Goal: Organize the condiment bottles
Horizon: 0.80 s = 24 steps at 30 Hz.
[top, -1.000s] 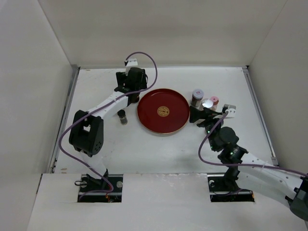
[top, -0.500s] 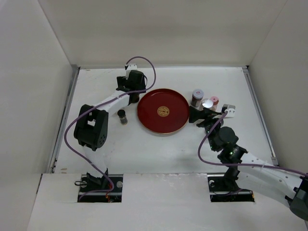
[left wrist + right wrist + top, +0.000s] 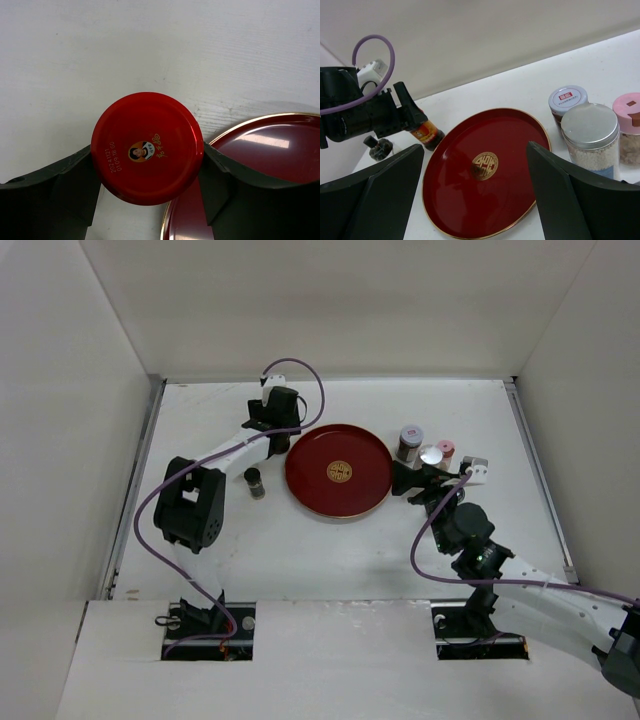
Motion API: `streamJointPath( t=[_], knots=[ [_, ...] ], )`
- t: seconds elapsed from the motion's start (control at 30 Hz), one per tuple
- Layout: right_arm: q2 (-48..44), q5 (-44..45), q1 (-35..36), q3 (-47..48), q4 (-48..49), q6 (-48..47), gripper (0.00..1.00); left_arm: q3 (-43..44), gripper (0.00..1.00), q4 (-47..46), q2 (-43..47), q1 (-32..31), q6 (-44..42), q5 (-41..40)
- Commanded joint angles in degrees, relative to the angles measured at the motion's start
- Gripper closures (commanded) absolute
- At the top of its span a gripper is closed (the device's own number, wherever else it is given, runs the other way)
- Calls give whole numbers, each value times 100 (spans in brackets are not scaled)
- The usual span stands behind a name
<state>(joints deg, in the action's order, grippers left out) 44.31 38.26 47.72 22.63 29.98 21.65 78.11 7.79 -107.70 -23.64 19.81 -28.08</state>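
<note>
My left gripper (image 3: 150,159) is shut on the red-lidded dark jar (image 3: 147,147), just off the left rim of the round red tray (image 3: 260,150). In the right wrist view the jar (image 3: 424,133) is upright beside the tray (image 3: 485,200), with the left gripper (image 3: 402,112) over it. In the top view this gripper (image 3: 276,443) is at the tray's (image 3: 338,498) left edge. My right gripper (image 3: 475,200) is open and empty and faces the tray from its right side (image 3: 410,480). A black-capped dark bottle (image 3: 255,481) stands left of the tray.
Three jars stand together right of the tray: one with a white and red lid (image 3: 567,100), a grey-lidded one (image 3: 590,126) and a pink-lidded one (image 3: 628,109). White walls enclose the table on the left, back and right.
The left arm has moved down and now has the jar in its grip. The right arm has hardly moved.
</note>
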Motion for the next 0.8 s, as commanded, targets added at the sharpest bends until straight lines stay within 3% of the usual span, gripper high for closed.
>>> streamJointPath(
  t=[0.0, 0.43, 0.77],
  knots=[
    [-11, -108, 48, 145, 114, 15, 10, 293, 57, -409, 600, 39, -4, -207],
    [-54, -108, 48, 127, 114, 32, 10, 372, 58, -823, 1524, -540, -276, -225],
    [-46, -91, 22, 101, 114, 67, 10, 767, 57, -946, 866, -1200, -92, 91]
  ],
)
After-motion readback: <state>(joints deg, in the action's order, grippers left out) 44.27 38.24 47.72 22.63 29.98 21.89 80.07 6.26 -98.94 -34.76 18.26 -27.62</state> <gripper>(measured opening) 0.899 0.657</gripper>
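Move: The left hand already grips the red-lidded jar standing on the table. The centre of the red plate lies about 15 cm to its right, 8 cm back and some 7 cm below. The black-capped bottle is roughly 8 cm left and 4 cm back, the small dark jar 6 cm left and 13 cm back. From the right hand the plate lies about 13 cm ahead, 15 cm left and 20 cm below. Keeping its pinch on the red-lidded jar, the left hand lifts it off the table, almost straight up by about 10 cm, with a slight draw backward. Near the top it swings to the right some 9 cm and eases a little farther back, bringing the jar in over the plate, while the fingers tip up roughly 10 degrees and the wrist turns slightly clockwise. ##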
